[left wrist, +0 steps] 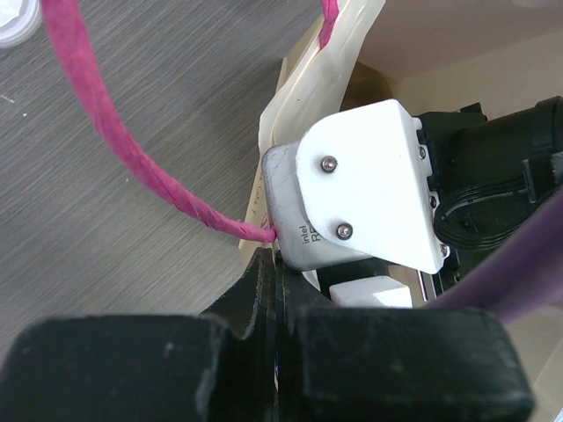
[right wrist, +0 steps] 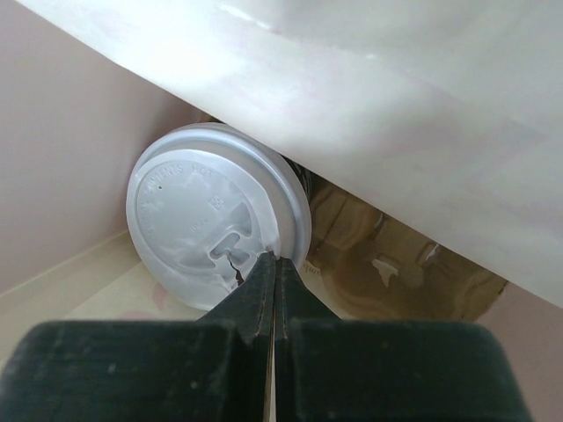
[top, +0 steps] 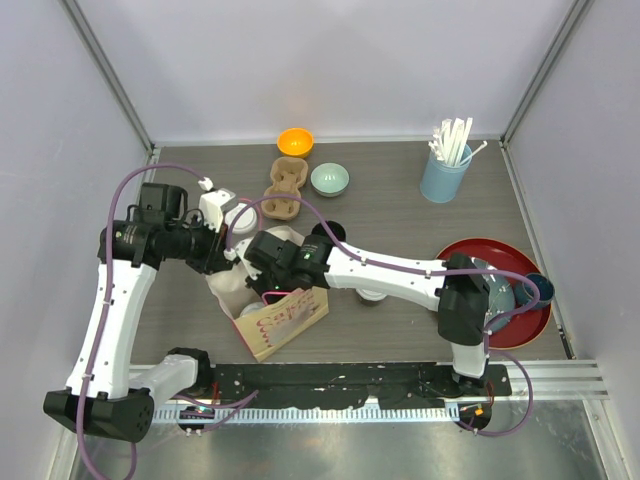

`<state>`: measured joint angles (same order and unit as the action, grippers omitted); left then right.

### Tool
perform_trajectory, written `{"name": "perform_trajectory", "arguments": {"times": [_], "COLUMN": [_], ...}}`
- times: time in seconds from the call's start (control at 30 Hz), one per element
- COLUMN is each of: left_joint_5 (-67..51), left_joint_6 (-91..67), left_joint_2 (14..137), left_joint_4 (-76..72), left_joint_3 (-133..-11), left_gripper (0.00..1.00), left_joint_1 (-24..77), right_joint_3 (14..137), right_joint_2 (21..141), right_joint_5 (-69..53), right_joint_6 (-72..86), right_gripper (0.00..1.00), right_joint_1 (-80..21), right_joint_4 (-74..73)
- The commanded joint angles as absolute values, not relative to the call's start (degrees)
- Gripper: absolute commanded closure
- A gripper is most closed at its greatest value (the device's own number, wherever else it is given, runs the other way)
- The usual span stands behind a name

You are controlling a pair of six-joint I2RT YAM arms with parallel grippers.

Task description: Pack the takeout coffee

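A cream paper bag (top: 290,315) with pink print stands upright in front of the arms. My left gripper (top: 220,260) is shut on the bag's rim (left wrist: 299,79), right where the pink rope handle (left wrist: 132,149) ends at my fingertips (left wrist: 264,264). My right gripper (top: 258,283) reaches into the bag's mouth. In the right wrist view a takeout coffee cup (right wrist: 198,220) lies inside the bag with its white lid facing me. My right gripper (right wrist: 274,259) is shut, its tips against the lid's rim. Another lidded cup (top: 372,296) stands under my right arm.
A brown cup carrier (top: 285,190), an orange bowl (top: 295,142) and a pale green bowl (top: 330,180) sit at the back. A light-blue tumbler of straws (top: 445,178) stands at the back right. A red plate (top: 480,255) with a dark blue mug (top: 537,290) is at the right edge.
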<state>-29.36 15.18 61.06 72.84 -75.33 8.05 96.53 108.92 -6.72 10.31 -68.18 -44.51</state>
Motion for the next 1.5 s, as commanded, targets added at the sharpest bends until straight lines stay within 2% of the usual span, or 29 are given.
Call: {"name": "perform_trajectory", "arguments": {"times": [0.0, 0.37, 0.63, 0.73, 0.93, 1.03, 1.27, 1.47], "left_joint_5": [-38.1, -38.0, -37.4, -37.5, -37.4, -37.6, -37.8, -37.7], "left_joint_6": [15.4, 15.8, 16.0, 16.3, 16.8, 17.4, 18.5, 19.4], "left_joint_2": [59.0, 58.3, 58.2, 58.3, 58.7, 58.8, 58.9, 58.8], "left_joint_4": [73.7, 73.6, 73.5, 73.7, 74.1, 74.8, 76.2, 77.1], "left_joint_3": [-75.9, -75.5, -74.6, -74.5, -74.5, -74.8, -75.1, -75.4], "left_gripper": [1.00, 1.00, 1.00, 1.00, 1.00, 1.00, 1.00, 1.00], "left_joint_1": [9.3, 9.3, 9.3, 9.2, 9.3, 9.3, 9.3, 9.3], "right_joint_3": [95.2, 95.4, 96.0, 95.9, 95.2, 94.0, 91.1, 89.6], "right_joint_2": [112.2, 113.0, 112.6, 112.0, 108.9, 106.2, 100.9, 98.6], "right_joint_5": [-3.3, -2.0, -1.9, -1.8, -3.2, -4.5, -4.8, -3.7], "right_joint_6": [13.8, 14.4, 14.3, 14.0, 14.0, 13.5, 11.8, 11.3], "right_gripper": [0.99, 0.99, 0.91, 0.86, 0.64, 0.61, 0.42, 0.36], "right_joint_1": [-67.6, -68.1, -68.3, -68.4, -68.5, -68.6, -68.9, -68.9], "right_joint_4": [-42.4, -41.9, -41.2, -40.9, -38.2, -34.7, -27.4, -24.4]}}
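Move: The lidded cup inside the paper bag is right at the shut right fingertips: its middle lies about 3 cm back, 1 cm left and 6 cm below, with the lid's rim by the tips. Outside the bag, the black cup stands some 12 cm ahead and 12 cm to the right, and the white lids about 16 cm ahead and 5 cm left. From the left hand the cup in the bag is roughly 7 cm back, 5 cm right and 16 cm down. Hold the shut right fingers almost still at the lid's rim, easing barely forward, then open them to a bit over half. As they spread, draw the right hand up about 3 cm and slightly left off the cup, tilting the fingers some 10 degrees towards level. Keep the left gripper shut on the bag's rim by the pink handle, and late on let it drift about 1.5 cm back and right. ##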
